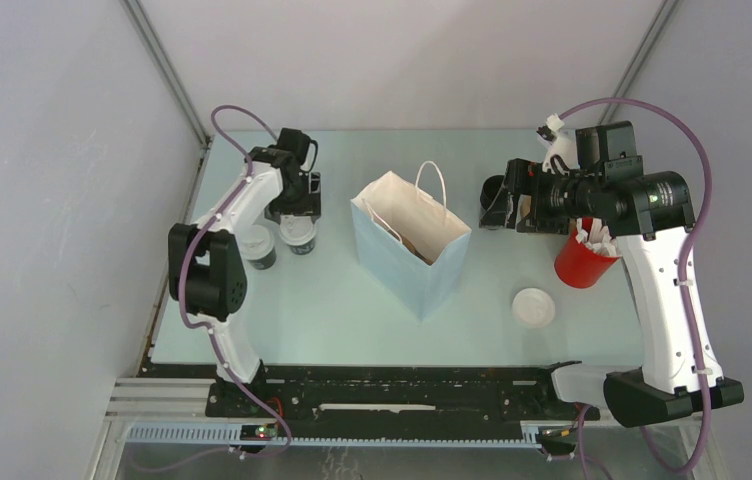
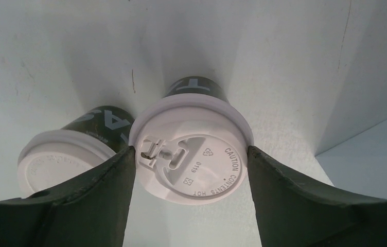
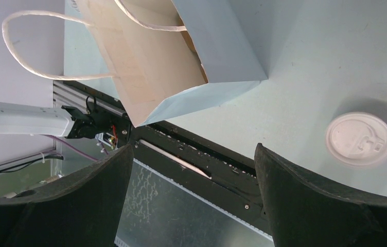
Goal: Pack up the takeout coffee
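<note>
Two dark takeout coffee cups with white lids stand at the table's left. My left gripper straddles the right-hand cup, both fingers touching the lid's rim. The other cup stands just beside it, apart from the fingers. The light blue paper bag stands open in the middle of the table. My right gripper hovers open and empty to the right of the bag, above the table.
A red cup holding white packets stands at the right, under the right arm. A loose white lid lies on the table in front of it. One of the bag's rope handles sticks up on its far side, the other is on its near side.
</note>
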`<action>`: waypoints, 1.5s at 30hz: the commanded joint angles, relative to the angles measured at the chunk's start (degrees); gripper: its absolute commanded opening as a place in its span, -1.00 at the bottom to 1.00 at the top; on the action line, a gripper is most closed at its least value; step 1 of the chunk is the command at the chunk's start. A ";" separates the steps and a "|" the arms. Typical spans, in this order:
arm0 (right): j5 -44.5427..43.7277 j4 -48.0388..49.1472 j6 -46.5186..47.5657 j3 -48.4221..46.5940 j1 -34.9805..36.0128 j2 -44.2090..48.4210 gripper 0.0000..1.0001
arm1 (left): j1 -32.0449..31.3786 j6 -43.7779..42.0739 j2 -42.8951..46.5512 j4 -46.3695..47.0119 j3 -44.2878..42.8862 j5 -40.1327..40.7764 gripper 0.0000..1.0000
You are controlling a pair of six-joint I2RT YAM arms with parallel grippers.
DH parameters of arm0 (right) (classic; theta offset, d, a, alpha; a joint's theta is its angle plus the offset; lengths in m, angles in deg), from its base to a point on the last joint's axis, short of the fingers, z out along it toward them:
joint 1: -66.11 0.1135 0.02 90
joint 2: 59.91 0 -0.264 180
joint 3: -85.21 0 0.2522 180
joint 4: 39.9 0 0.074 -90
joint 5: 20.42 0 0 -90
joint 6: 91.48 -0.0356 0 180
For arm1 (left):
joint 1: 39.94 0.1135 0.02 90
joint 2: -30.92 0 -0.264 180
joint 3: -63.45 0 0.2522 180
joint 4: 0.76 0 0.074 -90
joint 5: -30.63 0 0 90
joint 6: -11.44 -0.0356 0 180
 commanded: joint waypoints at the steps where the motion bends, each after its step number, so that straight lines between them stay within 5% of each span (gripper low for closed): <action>1: 0.35 1.16 1.24 -0.28 -0.28 0.59 0.92 | -2.68 0.36 6.70 -1.63 3.17 0.03 0.40; 14: 0.34 2.06 2.02 7.66 -0.28 6.44 0.92 | -22.86 16.40 31.25 -3.53 24.79 0.33 0.37; 24: 0.11 1.66 -0.20 9.46 1.39 11.18 0.99 | -28.58 18.28 27.70 1.83 29.28 -0.47 0.37; 28: -3.92 1.03 -2.14 8.78 6.75 11.79 0.99 | -28.56 17.62 27.13 3.01 30.33 -1.24 0.54; 33: -11.60 0.33 -6.82 4.48 19.83 11.95 0.99 | -28.61 17.26 28.64 2.71 29.73 -1.97 0.97; 41: -34.17 3.43 -18.08 1.75 64.80 6.89 0.99 | -26.78 17.60 42.06 -7.68 23.12 -1.15 1.00; 45: -36.54 11.60 -15.80 1.23 71.55 -4.51 0.99 | -20.37 18.21 51.56 -17.64 16.92 4.96 1.00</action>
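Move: The left hand holds one lidded coffee by its rim, bound for a clear spot of table about 18 cm back and 11 cm right, some 8 cm below. The other coffee stands 10 cm left and 4 cm back of the hand; the bag's middle is about 27 cm right and 4 cm back, slightly above. From the right hand, the spot lies roughly 17 cm back, 31 cm left and 31 cm below. Left hand carries its coffee about 20 cm back and right, lets go, rises; right hand swings back and left. ##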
